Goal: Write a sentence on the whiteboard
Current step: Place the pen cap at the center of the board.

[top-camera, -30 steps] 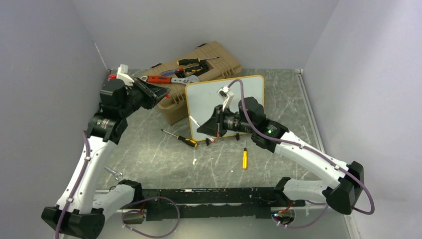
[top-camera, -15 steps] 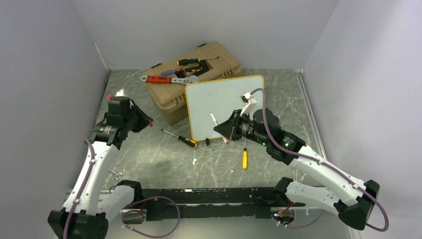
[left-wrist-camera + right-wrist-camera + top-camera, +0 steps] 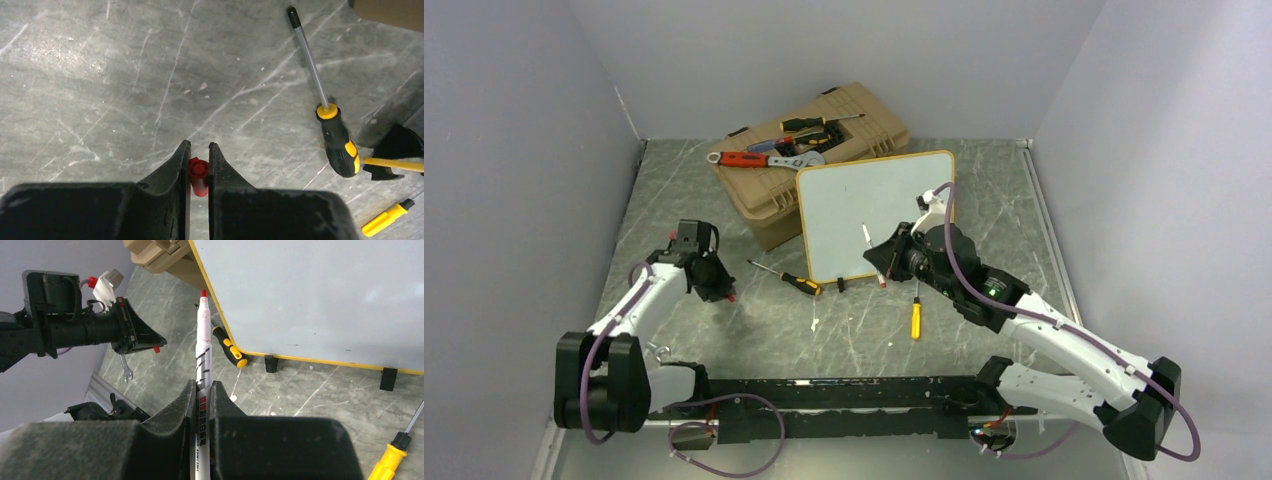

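Observation:
The whiteboard (image 3: 864, 200) stands propped on two black feet, its yellow-framed face (image 3: 320, 295) blank; no sentence shows on it. My right gripper (image 3: 884, 260) hovers at the board's lower edge, shut on a white marker (image 3: 203, 340) whose uncapped red tip points up, just right of the board's lower left corner. Low over the table at the left, my left gripper (image 3: 722, 288) is shut on the marker's red cap (image 3: 199, 172). From the right wrist view the left gripper (image 3: 145, 337) appears well clear of the board.
A tan toolbox (image 3: 809, 150) with loose tools stands behind the board. A black-and-yellow screwdriver (image 3: 789, 278) lies before the board's left corner and a yellow one (image 3: 915, 315) near its right foot. A small wrench (image 3: 654, 348) lies by the left arm's base.
My left arm swung down from the toolbox to the table's left side, still pinching the red cap. My right gripper drew slightly right with the marker.

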Robot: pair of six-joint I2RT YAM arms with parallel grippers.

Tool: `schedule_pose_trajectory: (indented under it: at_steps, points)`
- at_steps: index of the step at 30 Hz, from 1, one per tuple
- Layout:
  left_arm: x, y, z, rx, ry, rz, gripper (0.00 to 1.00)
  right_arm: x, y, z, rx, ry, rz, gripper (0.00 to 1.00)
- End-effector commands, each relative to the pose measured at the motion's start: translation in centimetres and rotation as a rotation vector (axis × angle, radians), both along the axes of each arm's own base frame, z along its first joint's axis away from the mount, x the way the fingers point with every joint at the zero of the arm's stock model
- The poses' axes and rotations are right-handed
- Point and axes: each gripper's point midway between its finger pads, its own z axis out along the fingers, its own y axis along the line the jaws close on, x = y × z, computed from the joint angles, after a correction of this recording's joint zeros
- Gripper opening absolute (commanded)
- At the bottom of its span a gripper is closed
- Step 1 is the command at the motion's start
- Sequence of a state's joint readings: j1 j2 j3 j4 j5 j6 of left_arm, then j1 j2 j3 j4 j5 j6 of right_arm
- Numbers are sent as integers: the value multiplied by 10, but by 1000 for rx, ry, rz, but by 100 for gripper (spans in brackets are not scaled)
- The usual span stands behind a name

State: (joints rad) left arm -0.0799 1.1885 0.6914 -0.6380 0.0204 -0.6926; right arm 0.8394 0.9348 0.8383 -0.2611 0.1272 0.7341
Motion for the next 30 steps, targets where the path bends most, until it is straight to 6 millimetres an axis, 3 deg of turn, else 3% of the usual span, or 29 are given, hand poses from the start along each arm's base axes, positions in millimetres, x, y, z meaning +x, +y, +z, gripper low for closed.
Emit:
schedule_pose_trajectory:
  at_steps: [1,8,19,21,25,30]
  points:
    - [17,4,-7,16,-33,-5,0,9,0,6,-3,-30,-34,0]
    - [12,4,-27,0,64,-6,19,14,-9,6,-31,-43,-79,0]
    - [18,11,-19,23,52,32,59,15,-15,11,-65,-62,-91,0]
    - [24,11,-3,24,-2,25,67,15,-15,12,-77,-70,-81,0]
    - [41,31,44,138,-163,18,81,18,-11,16,-116,-105,-45,0]
    - [58,40,111,234,-399,-72,85,36,7,20,-182,-133,-11,0]
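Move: The red pen cap, held in the left fingers, is bound for bare table right under that hand, about 4 cm below. On the table, the black screwdriver's middle lies some 13 cm right and 5 ahead of the hand, the toolbox's near corner 8 right and 12 ahead, the wrench 21 left and 14 back. From the right hand, the landing spot is roughly 35 cm left, level fore-and-aft, 23 below. The pen cap is lowered about 3.5 cm onto the table by the left hand, whose fingers then open wide and let go of it; that hand backs off upward some 9 cm, also drifting forward, its fingertips tilting up 15 degrees or so. The right hand keeps its grip on the uncapped pen and eases about 2 cm forward and slightly right. ##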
